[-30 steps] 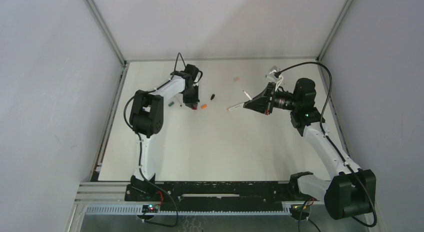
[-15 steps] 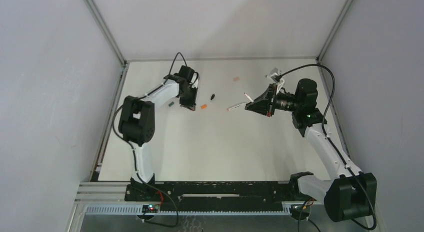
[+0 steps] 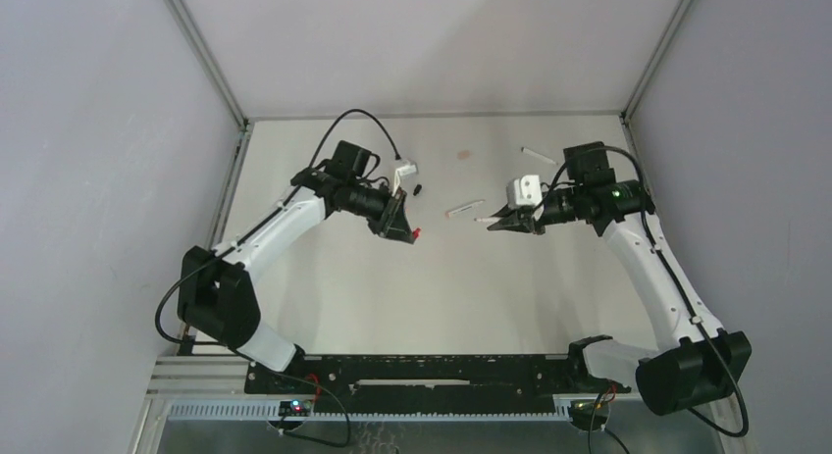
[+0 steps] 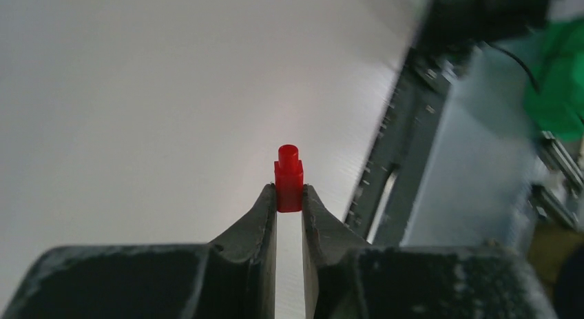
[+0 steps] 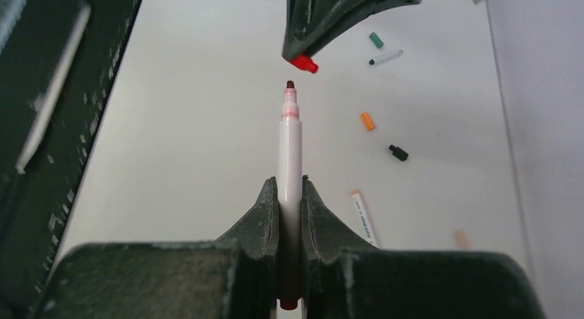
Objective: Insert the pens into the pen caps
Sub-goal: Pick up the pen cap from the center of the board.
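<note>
My left gripper [image 4: 289, 195] is shut on a red pen cap [image 4: 289, 178], which sticks out past the fingertips. In the top view that left gripper [image 3: 404, 228] hangs left of centre, with the red cap [image 3: 417, 233] at its tip. My right gripper [image 5: 290, 184] is shut on a white pen [image 5: 290, 150] whose dark red tip points at the red cap [image 5: 303, 63]; a small gap separates them. In the top view the right gripper [image 3: 496, 223] faces left towards the left one. More pens [image 3: 465, 209] and caps lie loose on the table.
On the table lie a green cap [image 5: 376, 40], a pen [image 5: 386, 57], an orange cap [image 5: 368, 120], a black cap [image 5: 398, 152], an orange-tipped pen [image 5: 363, 218] and a pinkish patch [image 5: 461, 238]. Another pen [image 3: 537, 155] lies at the back right. Walls enclose the table.
The left arm has lifted the red cap off the table and swung right towards the centre. The right gripper has turned with its pen, now facing the cap.
</note>
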Available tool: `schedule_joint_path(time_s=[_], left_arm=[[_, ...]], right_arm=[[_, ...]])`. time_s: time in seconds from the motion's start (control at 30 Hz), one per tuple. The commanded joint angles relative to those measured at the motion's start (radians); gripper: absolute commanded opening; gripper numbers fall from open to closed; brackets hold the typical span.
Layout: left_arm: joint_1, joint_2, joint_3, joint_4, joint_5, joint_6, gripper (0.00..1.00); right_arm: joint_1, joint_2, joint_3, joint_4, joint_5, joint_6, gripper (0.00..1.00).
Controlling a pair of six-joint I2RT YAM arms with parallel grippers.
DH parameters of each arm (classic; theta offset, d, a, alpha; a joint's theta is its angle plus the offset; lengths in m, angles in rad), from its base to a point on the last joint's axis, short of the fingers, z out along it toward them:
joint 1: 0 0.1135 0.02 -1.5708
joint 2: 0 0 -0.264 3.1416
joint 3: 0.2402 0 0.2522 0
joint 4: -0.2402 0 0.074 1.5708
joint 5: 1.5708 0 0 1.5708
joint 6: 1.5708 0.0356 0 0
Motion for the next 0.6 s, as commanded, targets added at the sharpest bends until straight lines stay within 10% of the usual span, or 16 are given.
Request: schedule_joint_path(time_s=[0.0,0.57], left_arm=[[-0.066,-0.031,0.053,-0.166,0.246,0.141,0.09],[-0.235,0.003,0.11,-0.257,0.415,0.149,0.08]], right_arm=[[0.064,0.038,0.076,-0.313,0.115,-0.52,0.0],[0.25,0.063,0.055,-0.299,0.294,-0.729,0.0]])
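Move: The left hand already holds the red cap; the tip of the pen in the right hand lies about 13 cm to its right, 3 cm back and 10 cm above. From the right hand the red cap is some 17 cm to the left, 3 cm ahead and 11 cm lower. On the board, about 16 cm below the left hand, the white marker lies 15 cm ahead and 12 cm right, the orange cap 15 cm ahead and 3 cm left, the black cap 20 cm ahead and 1 cm right. Back towards the base the left hand carries the red cap, some 12 cm and slowing, drifting right and rising about 4 cm each, its fingers swinging clockwise towards the base. The right hand sinks about 4 cm and eases 3 cm back, turning counter-clockwise and dipping its pen as it rolls, so cap and pen near each other. Both grips stay shut. ##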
